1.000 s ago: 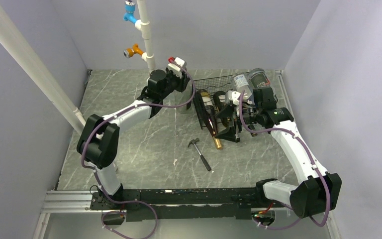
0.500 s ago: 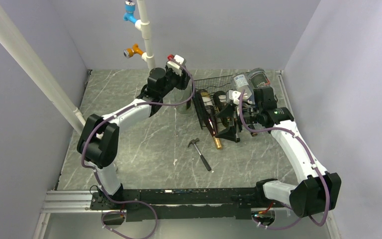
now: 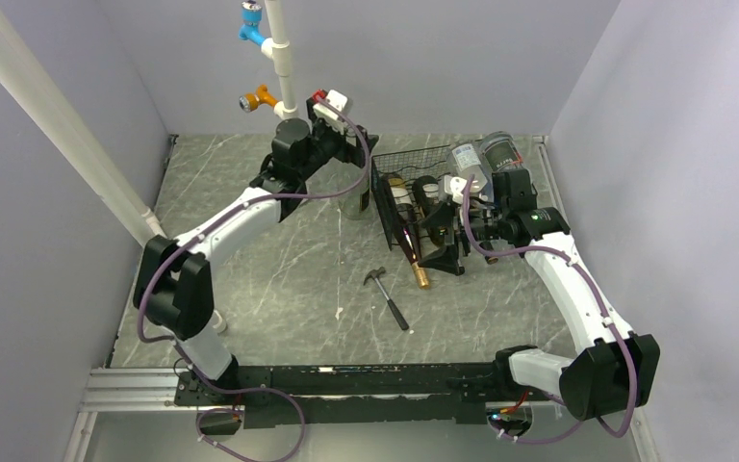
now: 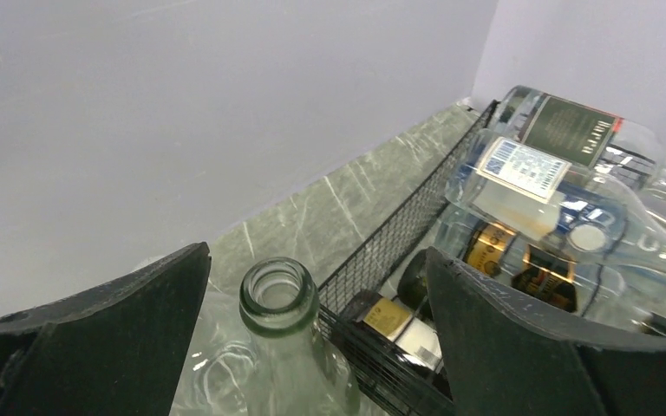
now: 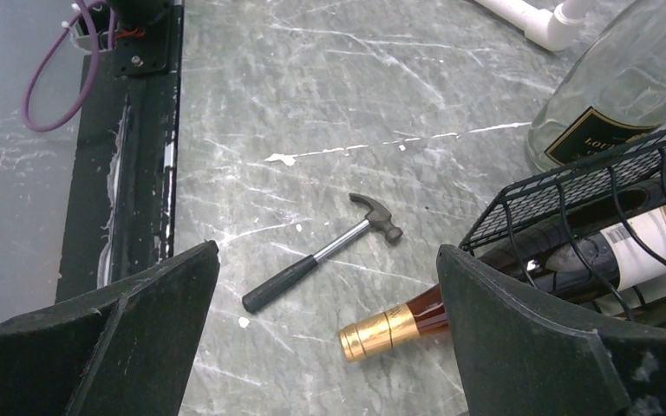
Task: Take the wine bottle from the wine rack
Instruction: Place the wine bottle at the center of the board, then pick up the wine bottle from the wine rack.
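A clear glass wine bottle [image 4: 279, 299] stands upright on the table just left of the black wire wine rack [image 3: 421, 164]. Its open mouth sits low between the fingers of my left gripper [image 4: 316, 260], untouched by either. In the top view the left gripper [image 3: 361, 162] hovers open over this bottle [image 3: 360, 200]. The right wrist view shows its black label [image 5: 603, 130] beside the rack [image 5: 572, 186]. My right gripper [image 5: 328, 251] is open and empty at the rack's near end. A dark bottle with a gold cap [image 5: 381, 334] pokes out of the rack.
More bottles lie on the rack: clear ones with labels on top [image 4: 529, 173] and dark ones below [image 4: 395, 321]. A small hammer [image 3: 388, 296] lies on the table in front of the rack. A white pipe with blue and orange valves [image 3: 279, 67] stands at the back wall.
My left gripper has gone from shut to wide open, letting go of the clear bottle's neck, and its wrist has lifted slightly. The right arm has not moved.
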Robot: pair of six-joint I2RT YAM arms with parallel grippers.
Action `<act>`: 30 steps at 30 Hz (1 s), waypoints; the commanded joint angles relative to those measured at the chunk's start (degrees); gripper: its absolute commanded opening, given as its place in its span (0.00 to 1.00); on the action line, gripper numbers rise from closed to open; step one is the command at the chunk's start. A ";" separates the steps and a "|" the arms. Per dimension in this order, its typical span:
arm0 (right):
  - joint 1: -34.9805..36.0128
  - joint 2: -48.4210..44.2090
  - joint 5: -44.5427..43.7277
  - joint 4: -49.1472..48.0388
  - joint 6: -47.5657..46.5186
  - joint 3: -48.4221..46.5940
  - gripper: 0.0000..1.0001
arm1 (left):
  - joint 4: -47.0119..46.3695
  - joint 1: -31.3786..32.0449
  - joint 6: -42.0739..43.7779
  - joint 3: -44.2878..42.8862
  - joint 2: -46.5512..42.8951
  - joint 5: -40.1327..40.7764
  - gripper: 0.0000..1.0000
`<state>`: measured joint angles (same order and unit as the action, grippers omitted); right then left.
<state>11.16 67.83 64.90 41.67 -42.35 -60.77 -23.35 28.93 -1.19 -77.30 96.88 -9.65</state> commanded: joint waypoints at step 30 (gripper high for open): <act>-10.89 3.37 -2.53 8.24 7.55 -10.75 1.00 | 16.64 -3.70 -8.42 22.13 -32.96 -15.24 0.99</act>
<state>0.45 67.46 64.14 47.75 -39.64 -65.69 -2.90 25.41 -7.31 -56.21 65.19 -22.39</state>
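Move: Just over 1 cm ahead of the left hand and 1 cm to its left, the freshly set-down tall clear wine bottle stands upright, its middle 19 cm below; the capped clear bottle is about 6 cm farther out and 4 cm left of that bottle. From the right hand, the white-labelled bottle lies some 17 cm ahead, 11 cm right and 9 cm lower, the green wine bottle 13 cm ahead, 4 cm right, 16 cm lower. The left hand, already open and clear of the tall bottle's mouth, draws back towards its base by about 15 cm and some 6 cm left, rising over the first half and then sinking to just below its starting height, while its fingers stay wide open, tip down and swing slightly clockwise. Meanwhile the empty right hand, fingers still open and pointing left, slides about 5 cm right over the front of the rack towards the white-labelled bottle, then eases a little forward and up as it turns some 10 degrees clockwise. ##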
